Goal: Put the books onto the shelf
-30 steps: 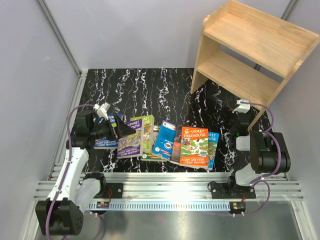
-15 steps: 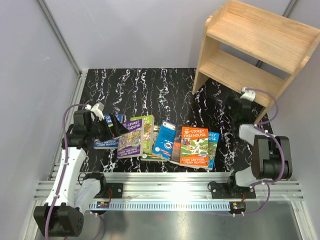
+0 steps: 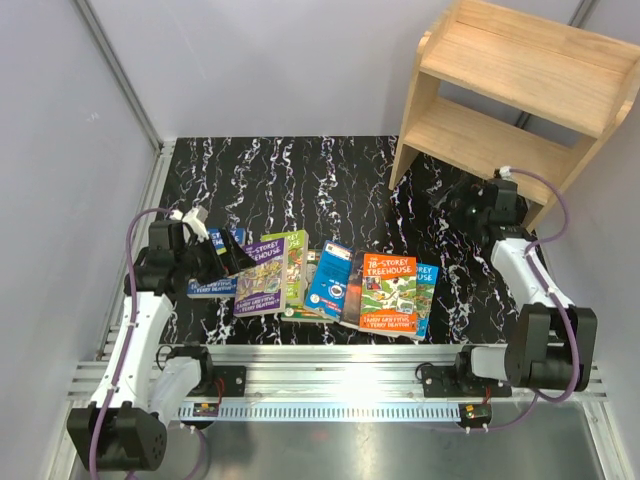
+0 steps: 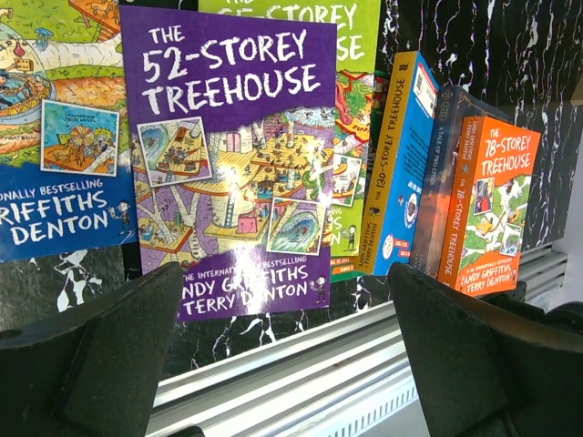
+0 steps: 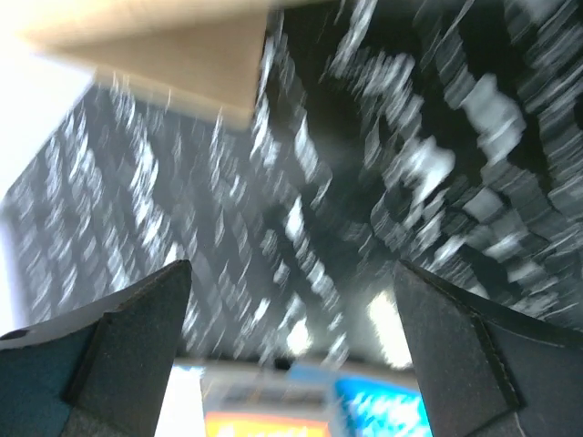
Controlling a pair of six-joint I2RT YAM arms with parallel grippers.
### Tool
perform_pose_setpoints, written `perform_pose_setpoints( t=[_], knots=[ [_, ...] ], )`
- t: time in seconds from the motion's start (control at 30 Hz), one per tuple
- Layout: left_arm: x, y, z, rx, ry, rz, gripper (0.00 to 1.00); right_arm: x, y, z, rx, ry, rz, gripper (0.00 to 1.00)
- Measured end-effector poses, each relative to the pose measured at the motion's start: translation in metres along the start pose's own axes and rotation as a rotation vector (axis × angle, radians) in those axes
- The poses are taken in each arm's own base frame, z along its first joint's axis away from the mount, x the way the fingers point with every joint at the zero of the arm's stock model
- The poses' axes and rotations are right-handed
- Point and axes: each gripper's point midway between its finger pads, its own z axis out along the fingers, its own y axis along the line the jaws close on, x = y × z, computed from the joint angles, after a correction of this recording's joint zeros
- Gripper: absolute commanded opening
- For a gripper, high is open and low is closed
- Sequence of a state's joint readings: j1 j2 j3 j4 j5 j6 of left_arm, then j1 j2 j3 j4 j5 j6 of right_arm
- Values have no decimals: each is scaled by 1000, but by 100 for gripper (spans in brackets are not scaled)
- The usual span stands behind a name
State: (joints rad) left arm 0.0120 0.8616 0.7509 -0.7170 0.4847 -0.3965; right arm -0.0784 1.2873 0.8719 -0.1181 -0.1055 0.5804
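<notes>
Several books lie in a loose row near the table's front: a purple "52-Storey Treehouse" (image 3: 262, 278) (image 4: 232, 164), a green one (image 3: 297, 265), a blue one (image 3: 330, 280) (image 4: 401, 164), a dark one (image 4: 444, 164) and an orange "78-Storey Treehouse" (image 3: 390, 293) (image 4: 487, 209). My left gripper (image 3: 232, 252) (image 4: 287, 364) hangs open and empty over the row's left end. The wooden shelf (image 3: 510, 90) (image 5: 182, 55) stands at the back right, with no books on it. My right gripper (image 3: 452, 207) (image 5: 291, 364) is open and empty beside the shelf's lower left side. The right wrist view is blurred.
The table top (image 3: 300, 180) is black marble-patterned. A metal rail (image 3: 330, 375) (image 4: 301, 355) runs along its near edge. Grey walls close in the left and back sides. The shelf's right leg stands near the right arm's wrist.
My right arm has stretched away from the front, towards the shelf's lower left. The shelf sits slightly further right. My left gripper has drawn back a little to the left.
</notes>
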Motion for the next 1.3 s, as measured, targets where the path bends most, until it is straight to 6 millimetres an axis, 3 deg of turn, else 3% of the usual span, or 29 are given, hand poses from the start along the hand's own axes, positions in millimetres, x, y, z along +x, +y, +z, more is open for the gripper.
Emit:
perform_pose_setpoints(
  t=[0.1,0.23,0.63,0.8,0.83,0.93,0.97,1.1,1.3],
  knots=[
    [0,0,1,-1,3,-2,99,45,-1,0,-32,163,86,100],
    [1,0,2,1,9,-3,99,95,-16,-19,-8,313,177,100],
    [0,0,4,6,11,-2,99,185,-22,-54,-30,543,233,100],
    [0,0,4,6,11,-2,99,198,-8,-55,-85,572,206,98],
    [0,0,4,6,11,-3,99,200,-5,-55,-94,575,199,95],
    [0,0,4,6,12,-3,99,206,-5,-58,-91,593,182,74],
    [0,0,4,5,14,-3,99,208,-9,-60,-75,602,175,62],
    [0,0,5,4,17,-6,99,203,-10,-73,-59,599,137,30],
    [0,0,5,3,17,-9,99,182,-11,-90,-22,545,61,17]
  ],
)
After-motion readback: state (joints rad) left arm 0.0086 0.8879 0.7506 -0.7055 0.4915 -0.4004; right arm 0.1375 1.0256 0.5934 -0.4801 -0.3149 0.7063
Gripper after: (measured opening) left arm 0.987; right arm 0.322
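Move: The 78-Storey Treehouse book lies about 20 cm back from the right hand, some 17 cm to its left and 12 cm below. A Tale of Two Cities shows from under its left side, about 7 cm to the left of the 78-Storey's middle; the blue-and-green book sticks out about 8 cm to the right of that middle and 2 cm nearer the base. From the left hand the 78-Storey is some 37 cm to the right, 4 cm back and 11 cm below. The 78-Storey Treehouse is reached by the right hand, which swings back, left and down, roughly 14 cm back, its open fingers tipping down and the wrist rolling left side up. The fingers then close on the book's right-hand edge near the far corner, one on the cover side and one beneath, and draw up about 3 cm and slightly right with the pinch kept. ##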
